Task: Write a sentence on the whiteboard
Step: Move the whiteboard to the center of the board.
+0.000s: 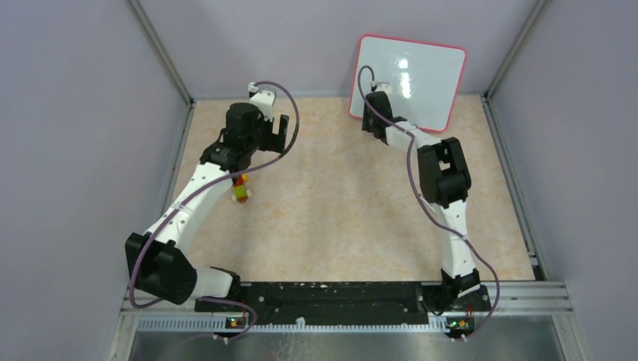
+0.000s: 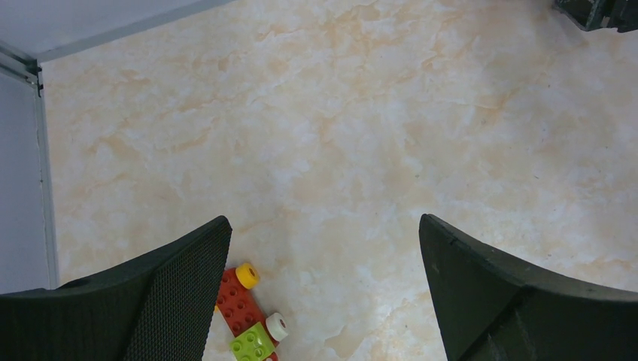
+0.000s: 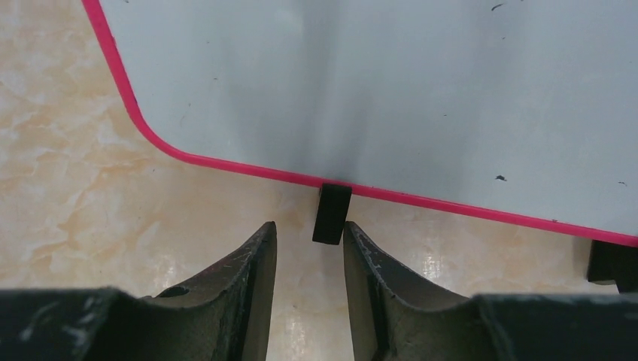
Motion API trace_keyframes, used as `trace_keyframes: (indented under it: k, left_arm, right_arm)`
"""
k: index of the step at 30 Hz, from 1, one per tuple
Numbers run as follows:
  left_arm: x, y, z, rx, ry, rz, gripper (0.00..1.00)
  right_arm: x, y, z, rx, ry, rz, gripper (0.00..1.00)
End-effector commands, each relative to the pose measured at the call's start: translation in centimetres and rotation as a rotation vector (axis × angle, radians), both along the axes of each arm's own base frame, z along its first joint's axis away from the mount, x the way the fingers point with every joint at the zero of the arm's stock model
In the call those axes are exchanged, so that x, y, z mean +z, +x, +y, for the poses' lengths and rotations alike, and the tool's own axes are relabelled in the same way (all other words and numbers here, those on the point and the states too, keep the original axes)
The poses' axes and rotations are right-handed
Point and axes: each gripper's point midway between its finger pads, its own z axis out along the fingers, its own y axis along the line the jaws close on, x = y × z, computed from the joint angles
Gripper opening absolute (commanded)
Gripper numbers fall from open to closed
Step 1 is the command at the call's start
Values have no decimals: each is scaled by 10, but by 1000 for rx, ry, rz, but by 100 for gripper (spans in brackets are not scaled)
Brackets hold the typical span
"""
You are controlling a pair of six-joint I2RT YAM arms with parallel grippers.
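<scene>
The whiteboard (image 1: 410, 79) stands tilted at the back right, glossy white in a red-pink frame. No sentence is in view on its face (image 3: 376, 90), only a few dark specks. My right gripper (image 1: 375, 114) is low at the board's bottom left edge. In the right wrist view its jaws (image 3: 310, 229) stand apart with a narrow gap and the end of a black foot between them. This foot (image 3: 332, 213) of the board reaches just beyond the fingertips. My left gripper (image 1: 279, 128) hangs wide open over bare table (image 2: 323, 226), holding nothing.
A small toy of red and green bricks with yellow and white wheels (image 1: 241, 189) lies under the left arm, beside the left finger (image 2: 244, 312). A second black foot (image 3: 613, 263) shows at the right. Metal rails and grey walls enclose the marble-patterned table (image 1: 338, 195).
</scene>
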Motion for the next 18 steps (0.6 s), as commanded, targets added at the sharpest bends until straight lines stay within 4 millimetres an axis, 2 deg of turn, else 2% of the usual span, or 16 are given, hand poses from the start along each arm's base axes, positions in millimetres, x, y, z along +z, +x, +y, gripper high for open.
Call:
trace_keyframes:
  k: [1, 9, 15, 17, 18]
  left_arm:
    - [18, 4, -1, 6, -47, -55, 99]
    - [16, 5, -1, 4, -49, -48, 99]
    - [13, 5, 0, 6, -50, -43, 99]
    - [14, 4, -1, 0, -54, -46, 99]
    - [15, 3, -1, -1, -55, -46, 99]
  right_arm:
    - [8, 20, -2, -61, 2, -37, 35]
    - [0, 27, -7, -62, -45, -37, 32]
    - [6, 22, -11, -40, -73, -40, 7]
    - [7, 18, -13, -40, -79, -35, 0]
    - [7, 15, -14, -38, -81, -26, 0]
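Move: The whiteboard's left black foot is almost between the right hand's open fingers, about 2 cm ahead, 2 cm to the right and 2 cm lower. Its right foot stands some 13 cm right of the hand, level with it front to back and 2 cm lower; the leaning whiteboard's middle is roughly 6 cm ahead, 12 cm right and 8 cm up. From the left hand the left foot is about 18 cm ahead, 29 cm right and 21 cm down. The right hand sinks about 2 cm, edging forward and right, and pinches the whiteboard's left foot. ##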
